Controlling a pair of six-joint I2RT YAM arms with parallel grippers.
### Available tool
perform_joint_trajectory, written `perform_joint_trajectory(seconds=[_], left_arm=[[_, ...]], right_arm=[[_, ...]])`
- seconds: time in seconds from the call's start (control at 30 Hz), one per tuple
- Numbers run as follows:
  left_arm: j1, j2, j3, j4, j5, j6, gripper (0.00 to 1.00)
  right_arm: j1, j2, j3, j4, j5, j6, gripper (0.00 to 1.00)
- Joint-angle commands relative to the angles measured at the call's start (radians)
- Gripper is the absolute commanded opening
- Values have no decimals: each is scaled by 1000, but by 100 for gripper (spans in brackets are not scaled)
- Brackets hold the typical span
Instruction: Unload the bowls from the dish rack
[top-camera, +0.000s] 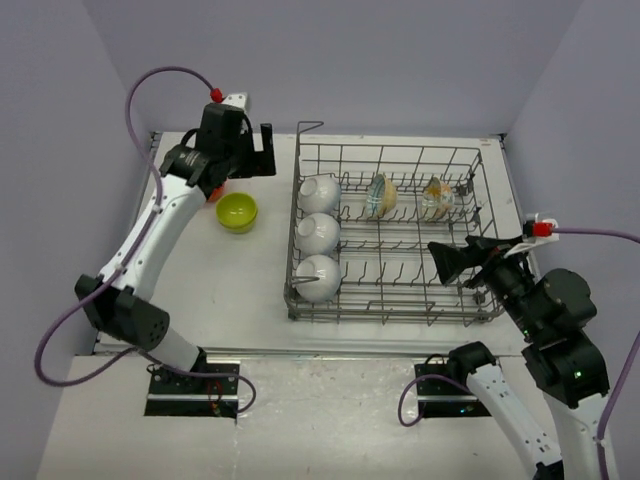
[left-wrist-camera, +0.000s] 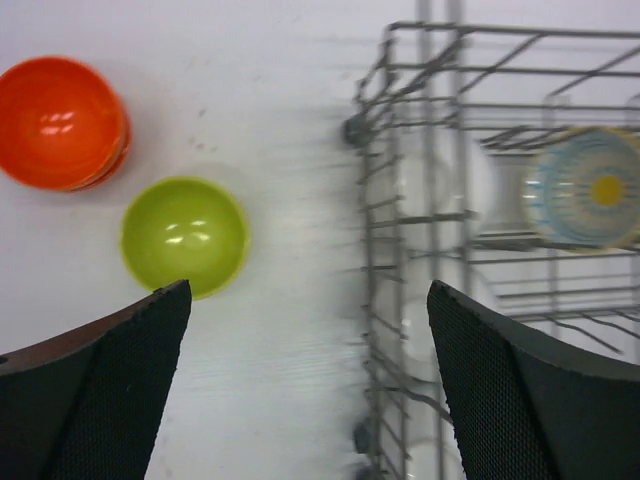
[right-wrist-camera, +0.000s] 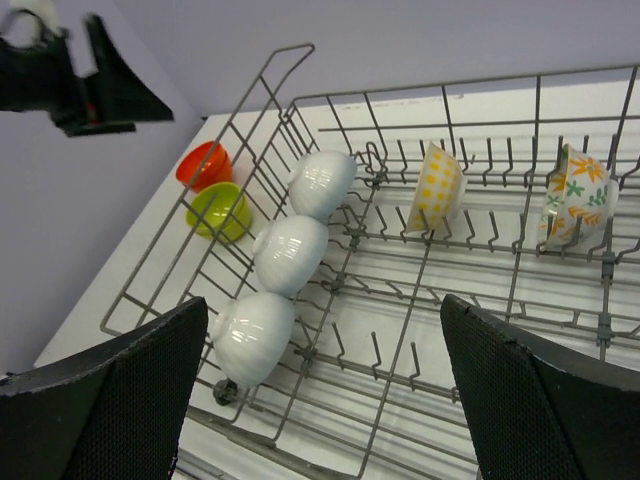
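The grey wire dish rack (top-camera: 390, 313) stands right of the table's middle. Three white bowls (top-camera: 319, 191) (top-camera: 318, 232) (top-camera: 316, 277) stand on edge along its left side. Two patterned bowls (top-camera: 380, 196) (top-camera: 437, 198) stand in its back row. A lime-green bowl (top-camera: 237, 211) and an orange-red bowl (left-wrist-camera: 60, 122) sit on the table left of the rack. My left gripper (left-wrist-camera: 308, 300) is open and empty, above the table between the green bowl (left-wrist-camera: 185, 235) and the rack's left wall (left-wrist-camera: 375, 200). My right gripper (right-wrist-camera: 325, 310) is open and empty, above the rack's front right part, facing the white bowls (right-wrist-camera: 290, 252).
The rack has a taller corner post (top-camera: 310, 126) at its back left. Pale walls close the table on the left, back and right. In the right wrist view the left gripper (right-wrist-camera: 90, 75) hangs beyond the rack, above the orange bowl (right-wrist-camera: 203, 164).
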Motion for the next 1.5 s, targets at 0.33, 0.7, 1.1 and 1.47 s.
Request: perform_joint_trajectory(seconds=[0.33, 0.7, 1.1, 1.47], left_arm=[[-356, -11, -20, 487, 273, -274, 100], [-448, 486, 394, 410, 94, -262, 88], [-419, 660, 451, 427, 117, -282, 58], [-382, 692, 365, 560, 316, -337, 40]], right_arm=[[1, 32, -41, 84, 75, 51, 99], [1, -77, -29, 9, 137, 40, 99], [1, -95, -21, -2, 83, 23, 99], [1, -100, -29, 2, 57, 18, 99]])
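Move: The yellow-dotted bowl standing in the rack's far row lies about 33 cm to the left hand's right, 4 cm farther out and some 15 cm lower. The back white bowl stands about 18 cm to the left of it and the flowered bowl some 15 cm to the right of it, both about level with it in depth and height. From the idle right hand the dotted bowl is roughly 28 cm ahead, 4 cm left and 22 cm down. The dotted bowl's upper rim ends up between the left fingers, not yet pinched: the empty left hand swings about 33 cm right, first arching up some 13 cm and drawing back, then coming forward and down into the rack past the back white bowl. The wrist yaws about 20 degrees clockwise and the fingers narrow from wide open to under half. The right hand dips forward a couple of centimetres and returns, staying open. ##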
